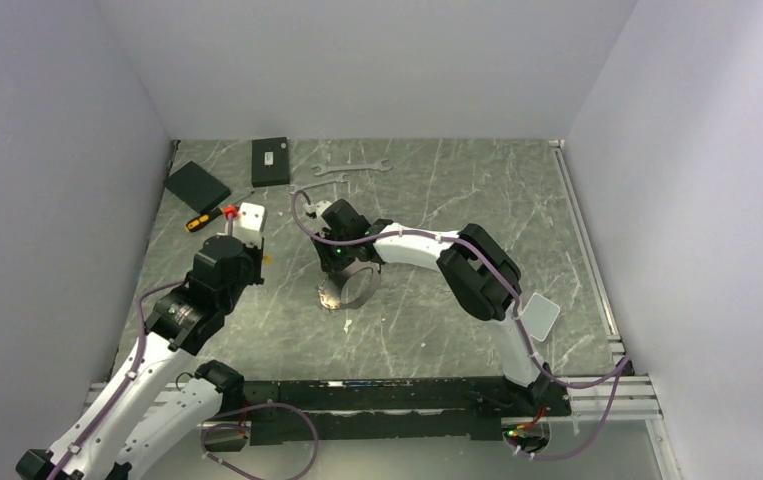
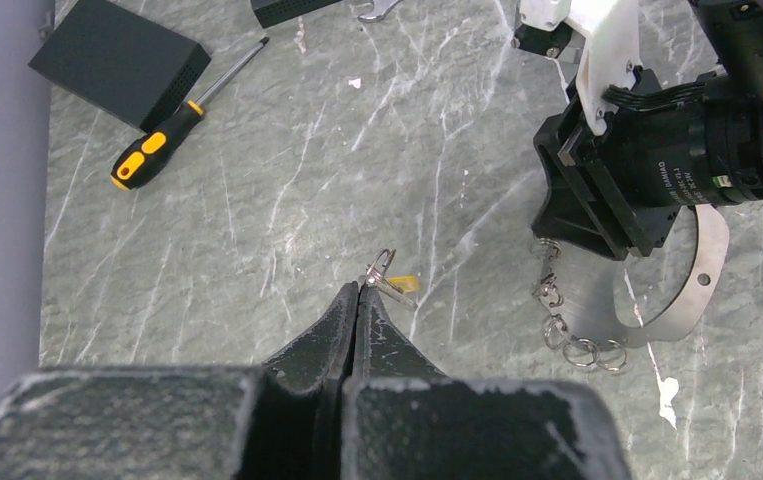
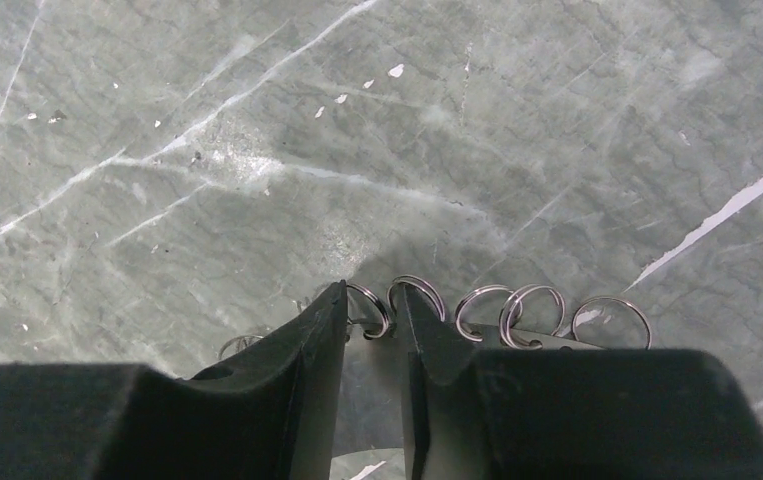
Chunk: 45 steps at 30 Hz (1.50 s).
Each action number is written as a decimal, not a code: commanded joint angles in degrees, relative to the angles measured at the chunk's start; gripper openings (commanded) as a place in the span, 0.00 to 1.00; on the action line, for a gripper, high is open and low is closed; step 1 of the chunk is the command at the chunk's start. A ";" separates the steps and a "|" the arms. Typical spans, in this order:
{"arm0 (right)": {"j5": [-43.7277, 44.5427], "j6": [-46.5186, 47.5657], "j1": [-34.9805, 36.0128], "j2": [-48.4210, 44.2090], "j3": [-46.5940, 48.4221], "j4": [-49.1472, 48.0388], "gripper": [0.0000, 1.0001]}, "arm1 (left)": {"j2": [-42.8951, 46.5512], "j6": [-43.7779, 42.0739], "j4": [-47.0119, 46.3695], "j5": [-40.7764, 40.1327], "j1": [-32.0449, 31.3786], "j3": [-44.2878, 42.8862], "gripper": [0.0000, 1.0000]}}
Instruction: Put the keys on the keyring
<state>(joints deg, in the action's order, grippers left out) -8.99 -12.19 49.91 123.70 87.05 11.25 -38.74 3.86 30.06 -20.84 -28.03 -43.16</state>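
Note:
My left gripper (image 2: 359, 287) is shut, and the keys (image 2: 389, 283), a tiny silvery key on a small ring with a brass-yellow one, stick out from its tips well above the table. To their right is the keyring (image 2: 702, 280), a thin silvery band curved into a loop with small split rings along its rim. My right gripper (image 3: 367, 292) is on that rim, jaws a little apart with one split ring (image 3: 369, 310) and the band between them. From above, the keyring (image 1: 349, 292) sits under the right gripper (image 1: 342, 268), right of the left gripper (image 1: 254, 258).
At the back left lie a yellow-and-black screwdriver (image 1: 207, 217) and two flat black boxes (image 1: 197, 183) (image 1: 270, 160). Two silver wrenches (image 1: 352, 168) lie at the back centre. Walls close the table on three sides.

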 commanded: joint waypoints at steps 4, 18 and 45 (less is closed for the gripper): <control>1.93 1.32 -0.16 -0.55 1.06 1.02 0.07 | -0.40 0.23 -1.70 0.04 0.43 -1.69 0.00; 1.82 3.58 -0.08 -7.32 -1.17 2.45 0.00 | -1.42 0.10 -1.94 0.65 1.00 -1.70 0.00; -2.93 5.68 0.23 -34.88 -26.94 -19.93 0.00 | 5.16 -1.30 -8.33 20.27 1.49 0.75 0.00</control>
<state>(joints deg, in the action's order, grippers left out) -11.22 -7.31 49.91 93.01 62.89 -0.78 -34.37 2.74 25.85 -5.61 -26.81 -43.07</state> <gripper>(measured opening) 0.010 0.009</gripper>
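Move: The right fingers, about a third open, are down at the ringed edge of the keyring's curved metal band, whose middle lies about 3 cm back, 4 cm to the right and 1 cm below. From the right hand, the keys in the left gripper hang about 5 cm back, 11 cm to the left and 18 cm up, and the small wrench lies some 22 cm ahead and 2 cm left, on the table. From the left hand, the keyring is about 4 cm ahead, 16 cm right and 20 cm below, and the screwdriver some 21 cm ahead, 14 cm left on the same table. The right hand stays low while its fingers shut and pinch the keyring's band at the ringed edge, then lifts it, slowly at first and faster at the end, about 12 cm up while drawing some 4 cm back and 4 cm to the right, the fingertips tipping up by about 20 degrees. The left hand keeps its closed grip on the keys, nearly still until late, then swings right towards the keyring by 3 to 4 cm, rising about 3 cm and turning clockwise some 10 degrees. ##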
